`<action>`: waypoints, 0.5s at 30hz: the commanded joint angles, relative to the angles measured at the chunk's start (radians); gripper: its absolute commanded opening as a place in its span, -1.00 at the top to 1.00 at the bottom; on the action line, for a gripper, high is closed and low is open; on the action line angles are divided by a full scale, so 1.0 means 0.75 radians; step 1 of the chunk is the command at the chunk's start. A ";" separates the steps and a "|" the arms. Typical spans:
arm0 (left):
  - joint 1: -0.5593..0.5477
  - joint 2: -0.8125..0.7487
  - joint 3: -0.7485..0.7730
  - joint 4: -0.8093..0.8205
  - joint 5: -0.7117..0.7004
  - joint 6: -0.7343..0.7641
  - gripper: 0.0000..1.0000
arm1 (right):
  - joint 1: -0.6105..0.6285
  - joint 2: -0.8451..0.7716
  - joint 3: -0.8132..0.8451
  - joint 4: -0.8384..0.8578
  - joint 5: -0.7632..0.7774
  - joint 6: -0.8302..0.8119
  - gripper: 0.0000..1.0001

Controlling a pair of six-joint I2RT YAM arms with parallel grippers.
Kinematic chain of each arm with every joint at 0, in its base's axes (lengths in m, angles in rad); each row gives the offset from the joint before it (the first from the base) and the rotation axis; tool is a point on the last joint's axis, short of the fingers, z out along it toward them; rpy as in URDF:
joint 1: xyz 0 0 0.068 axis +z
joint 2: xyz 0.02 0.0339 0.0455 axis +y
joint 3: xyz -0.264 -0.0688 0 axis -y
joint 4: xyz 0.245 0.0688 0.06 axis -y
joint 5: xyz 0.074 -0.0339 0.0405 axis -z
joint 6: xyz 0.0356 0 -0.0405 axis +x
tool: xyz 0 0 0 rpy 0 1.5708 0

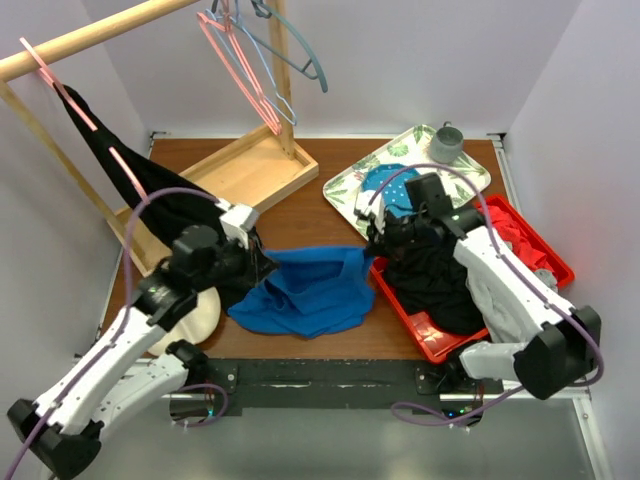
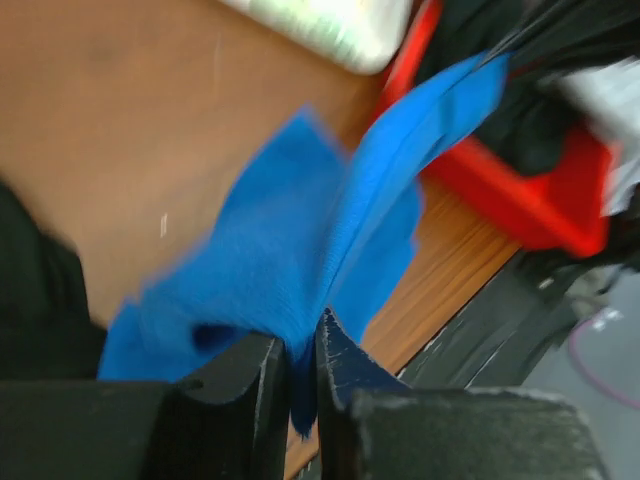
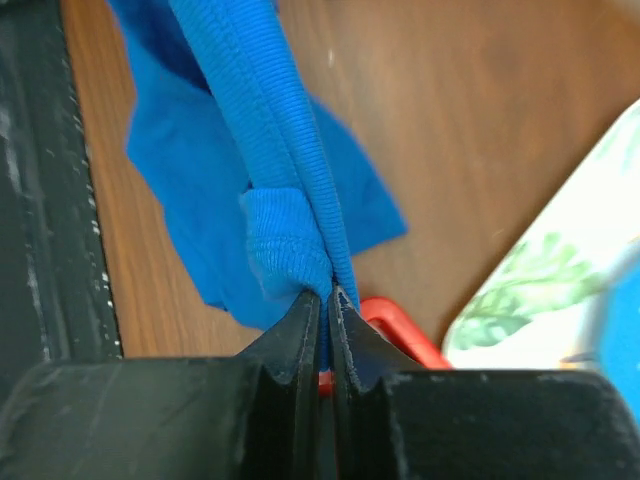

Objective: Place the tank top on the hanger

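Observation:
The royal-blue tank top point(image 1: 305, 290) is stretched low over the wooden table between my two grippers, its middle sagging onto the tabletop. At its left edge my left gripper point(image 1: 262, 265) point(image 2: 300, 345) is shut on a fold of the blue fabric point(image 2: 330, 220). At its right edge, beside the red bin, my right gripper point(image 1: 372, 250) point(image 3: 328, 292) is shut on a ribbed hem or strap of the top point(image 3: 270, 120). The empty pink wire hanger point(image 1: 240, 70) hangs from the wooden rack at the back, well above and behind the top.
A grey-blue hanger point(image 1: 290, 50) hangs beside the pink one. A black garment point(image 1: 110, 150) hangs on another pink hanger at the left. The rack's wooden base frame point(image 1: 250, 165) lies behind. At the right are a red bin point(image 1: 545, 255) of clothes and a patterned tray point(image 1: 400, 160) with a grey cup point(image 1: 446, 143).

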 commanded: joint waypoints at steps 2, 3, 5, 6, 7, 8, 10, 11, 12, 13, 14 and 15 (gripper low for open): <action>-0.006 0.087 -0.278 0.242 -0.033 -0.125 0.50 | -0.006 0.078 -0.143 0.296 0.128 0.075 0.78; -0.006 0.125 -0.299 0.269 -0.031 -0.133 0.34 | -0.006 0.125 -0.143 0.310 0.148 0.102 0.77; -0.006 0.158 -0.313 0.300 -0.023 -0.135 0.21 | -0.006 0.166 -0.127 0.331 0.238 0.124 0.64; -0.006 0.170 -0.299 0.273 -0.027 -0.129 0.08 | -0.006 0.178 -0.118 0.335 0.271 0.155 0.50; -0.008 0.167 -0.256 0.255 -0.049 -0.119 0.01 | -0.006 0.189 -0.102 0.343 0.316 0.171 0.35; -0.006 0.156 -0.230 0.228 -0.067 -0.095 -0.10 | -0.008 0.179 -0.100 0.359 0.349 0.184 0.12; -0.006 0.107 -0.140 0.149 -0.118 -0.060 -0.34 | -0.019 0.138 -0.090 0.376 0.396 0.214 -0.10; -0.006 0.077 -0.105 0.120 -0.135 -0.021 -0.41 | -0.045 0.123 -0.084 0.372 0.384 0.221 -0.28; -0.006 0.064 -0.070 0.073 -0.153 -0.009 -0.50 | -0.061 0.103 -0.080 0.368 0.327 0.229 -0.35; -0.006 0.056 0.003 0.048 -0.180 0.008 -0.54 | -0.078 0.066 -0.078 0.364 0.294 0.231 -0.42; -0.006 0.054 0.040 0.030 -0.200 0.038 -0.57 | -0.110 0.048 -0.082 0.355 0.249 0.229 -0.52; -0.006 0.058 0.077 0.007 -0.219 0.044 -0.62 | -0.123 0.033 -0.088 0.353 0.206 0.229 -0.56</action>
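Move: The blue tank top hangs spread between both hands, its lower part on the table: its middle is about 9 cm right, 2 cm back and 15 cm below the left hand, and some 12 cm left and 7 cm back of the right hand. A white bowl lies roughly 16 cm left and 7 cm back of the left hand. From the right hand, the red bin's middle is about 21 cm right, 3 cm back; the blue plate 5 cm right, 15 cm ahead. The tank top's two held ends are flung down towards the table and let go as both grippers open wide. The left hand drops about 12 cm, tipping its fingers further down, then climbs back some 6 cm; the right sinks roughly 8 cm while swinging forward 5 cm and a little right, turning clockwise away from the cloth over the bin's corner. ##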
